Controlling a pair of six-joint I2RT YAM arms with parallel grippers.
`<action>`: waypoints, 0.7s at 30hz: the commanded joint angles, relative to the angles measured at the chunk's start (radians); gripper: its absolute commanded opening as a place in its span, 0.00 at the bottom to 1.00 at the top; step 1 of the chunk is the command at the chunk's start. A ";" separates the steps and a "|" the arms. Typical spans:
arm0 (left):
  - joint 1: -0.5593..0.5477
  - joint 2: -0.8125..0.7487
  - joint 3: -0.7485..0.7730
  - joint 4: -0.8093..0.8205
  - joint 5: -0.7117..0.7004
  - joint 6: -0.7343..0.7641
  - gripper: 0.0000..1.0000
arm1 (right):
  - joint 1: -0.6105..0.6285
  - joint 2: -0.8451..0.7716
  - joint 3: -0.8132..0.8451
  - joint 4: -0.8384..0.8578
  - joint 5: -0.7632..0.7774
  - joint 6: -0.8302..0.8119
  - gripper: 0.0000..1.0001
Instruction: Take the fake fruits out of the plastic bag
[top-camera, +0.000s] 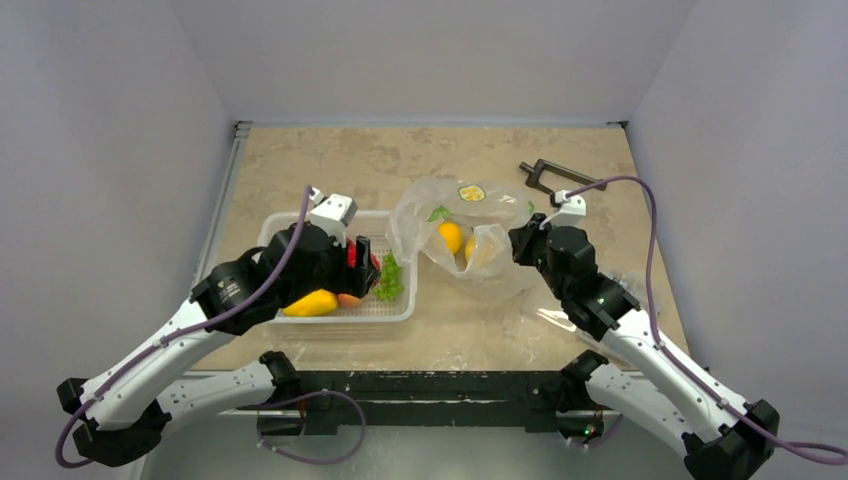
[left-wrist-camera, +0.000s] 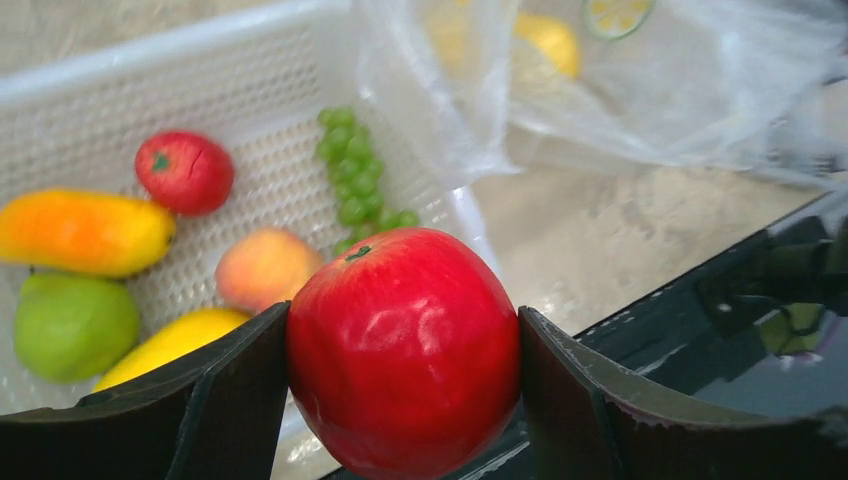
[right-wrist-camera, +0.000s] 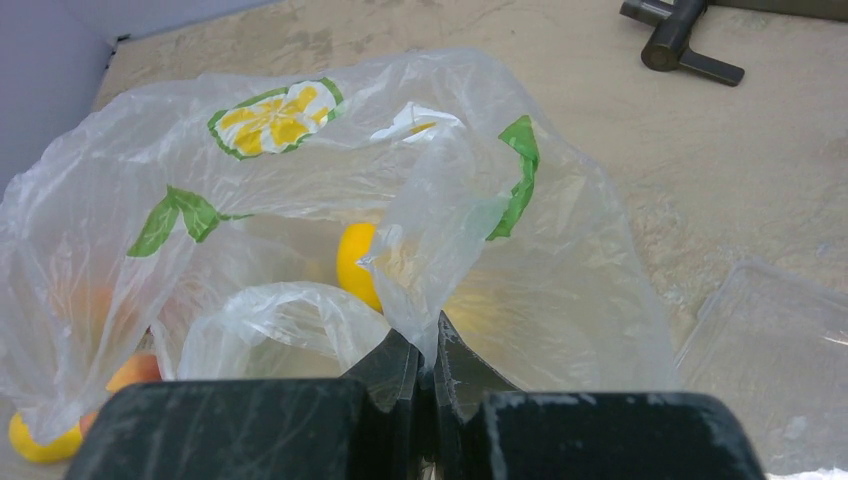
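A glossy deep-red apple (left-wrist-camera: 403, 350) sits between the fingers of my left gripper (left-wrist-camera: 403, 313), which is shut on it above the white mesh basket (left-wrist-camera: 150, 60). In the top view that gripper (top-camera: 362, 262) hangs over the basket's right half. The clear plastic bag (top-camera: 470, 245) with lemon prints lies just right of the basket. A yellow fruit (right-wrist-camera: 356, 265) shows through its film. My right gripper (right-wrist-camera: 432, 335) is shut on a pinched fold of the bag (right-wrist-camera: 300, 180) at its right side.
The basket holds a long orange-yellow mango (left-wrist-camera: 85, 232), a small red fruit (left-wrist-camera: 185, 172), a green fruit (left-wrist-camera: 70, 325), a peach (left-wrist-camera: 265, 268) and green grapes (left-wrist-camera: 355, 180). A black clamp tool (top-camera: 545, 178) lies at the back right. A rigid clear box (right-wrist-camera: 770, 360) lies right of the bag.
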 joint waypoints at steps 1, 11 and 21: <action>0.020 -0.036 -0.131 -0.010 -0.125 -0.093 0.00 | -0.001 -0.009 0.043 0.034 0.031 -0.035 0.00; 0.084 0.102 -0.245 0.202 -0.169 -0.141 0.00 | -0.002 -0.115 0.005 -0.028 0.041 -0.031 0.00; 0.190 0.370 -0.138 0.249 -0.174 -0.080 0.00 | -0.001 -0.125 -0.013 -0.043 0.053 -0.034 0.00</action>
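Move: My left hand holds the red fruit. The clear patch of basket floor it is bound for lies about 10 cm ahead, 2 cm left and 24 cm below. Around that patch, from this hand, the peach is 4 cm ahead and 7 cm left, the small red fruit 12 ahead and 9 left, and the grapes 7 ahead and 3 right. From my right hand, pinching the bag, the patch is some 28 cm left, 1 cm ahead and 18 below. I lower the red fruit about 13 cm towards the clear patch in the basket: almost straight down at first, then forward as well, some 7 cm, while the wrist swings about 20 degrees counter-clockwise and tips farther down. My left fingers keep their hold. My right hand, still pinching the bag, eases a couple of centimetres up, back and to the right. ##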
